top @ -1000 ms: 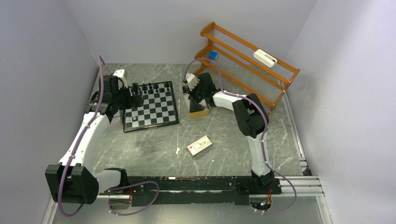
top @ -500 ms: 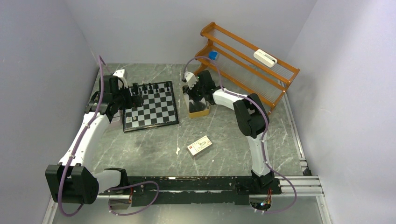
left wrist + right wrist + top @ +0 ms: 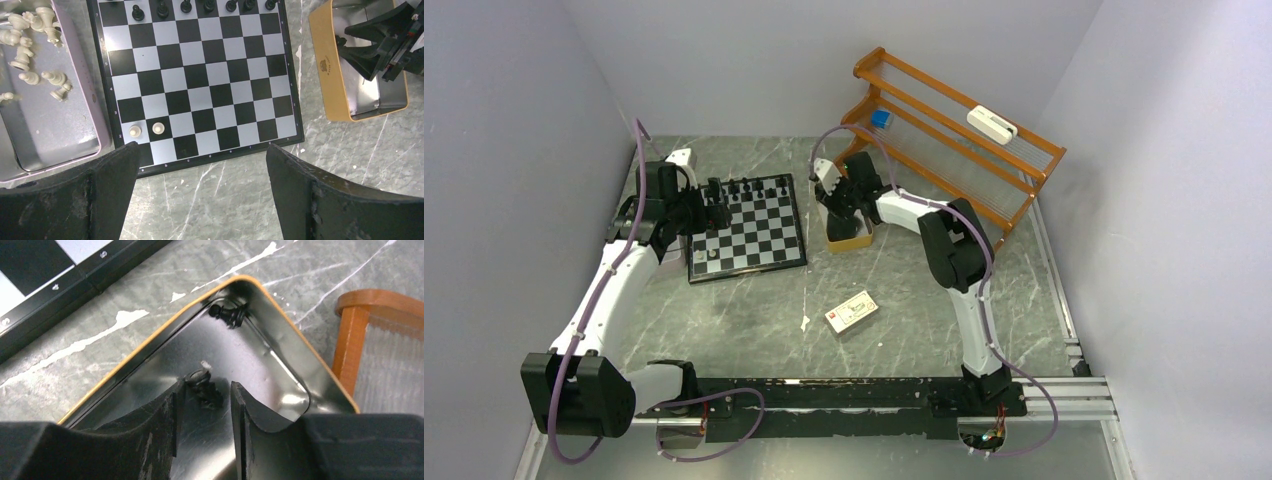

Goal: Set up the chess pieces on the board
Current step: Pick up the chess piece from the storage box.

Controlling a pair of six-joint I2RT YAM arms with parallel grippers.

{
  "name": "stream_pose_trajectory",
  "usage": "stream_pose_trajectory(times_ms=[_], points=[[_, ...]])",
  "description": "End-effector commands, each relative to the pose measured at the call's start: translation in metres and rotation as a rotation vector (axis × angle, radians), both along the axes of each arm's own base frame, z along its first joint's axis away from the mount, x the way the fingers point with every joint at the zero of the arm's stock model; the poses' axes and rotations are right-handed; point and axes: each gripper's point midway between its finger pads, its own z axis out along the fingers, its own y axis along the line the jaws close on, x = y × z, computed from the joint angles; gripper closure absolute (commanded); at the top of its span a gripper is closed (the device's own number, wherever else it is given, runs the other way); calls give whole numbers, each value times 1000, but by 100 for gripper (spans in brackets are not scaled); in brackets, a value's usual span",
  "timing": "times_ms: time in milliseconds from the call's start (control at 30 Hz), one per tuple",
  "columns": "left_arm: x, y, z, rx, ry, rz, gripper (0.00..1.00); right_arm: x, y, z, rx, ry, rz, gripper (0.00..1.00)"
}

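The board (image 3: 200, 85) lies flat, with a row of black chess pieces (image 3: 186, 6) along its far edge and two pale pawns (image 3: 146, 129) near its left front corner. My left gripper (image 3: 200, 155) hangs open above the board's left side, holding nothing. Inside a tan tin (image 3: 150, 352), my right gripper (image 3: 206, 387) is down with its jaws partly apart. A black piece (image 3: 202, 385) lies on the tin floor between the tips, against the left finger. Another black piece (image 3: 227, 314) lies in the tin's far corner.
A lilac tin (image 3: 92, 115) of several pale pieces (image 3: 30, 30) stands left of the board. The wooden rack (image 3: 954, 135) stands right behind the tan tin (image 3: 849, 238). A small card box (image 3: 851, 311) lies on the table's middle.
The right wrist has shifted a little to the left and farther back over the tan tin. The left arm has not moved.
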Motion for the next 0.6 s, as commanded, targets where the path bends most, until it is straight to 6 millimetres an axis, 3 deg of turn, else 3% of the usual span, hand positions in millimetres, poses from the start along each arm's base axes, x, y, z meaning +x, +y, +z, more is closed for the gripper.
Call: stream_pose_trajectory(times_ms=[0,367,567], points=[[5,-1,11,-4,-57,-19,0,3,9,-9,-8,10,46,59],[5,-1,11,1,-59,-19,0,-1,14,-6,25,37,49,85],[5,-1,10,-6,-55,-16,0,-3,8,8,60,80,-61,90]])
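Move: The black chess piece that the open right fingers are about to take lies on the storage box floor, roughly 1 cm ahead of the right hand, 1 cm to its left and 1 cm below. Another black piece lies in the far left corner, some 7 cm ahead and 3 cm left at similar depth; the board's middle is about 18 cm left and 3 cm back. From the left hand the target piece is some 15 cm ahead, 22 cm right and 17 cm below. The black piece on the box floor comes between the right fingertips as the hand slides level, about 1.5 cm to the left and slightly forward. The fingers, roughly half open, narrow on the way and pinch the piece, stopping well short of shut; the hand then holds its place low in the box. ##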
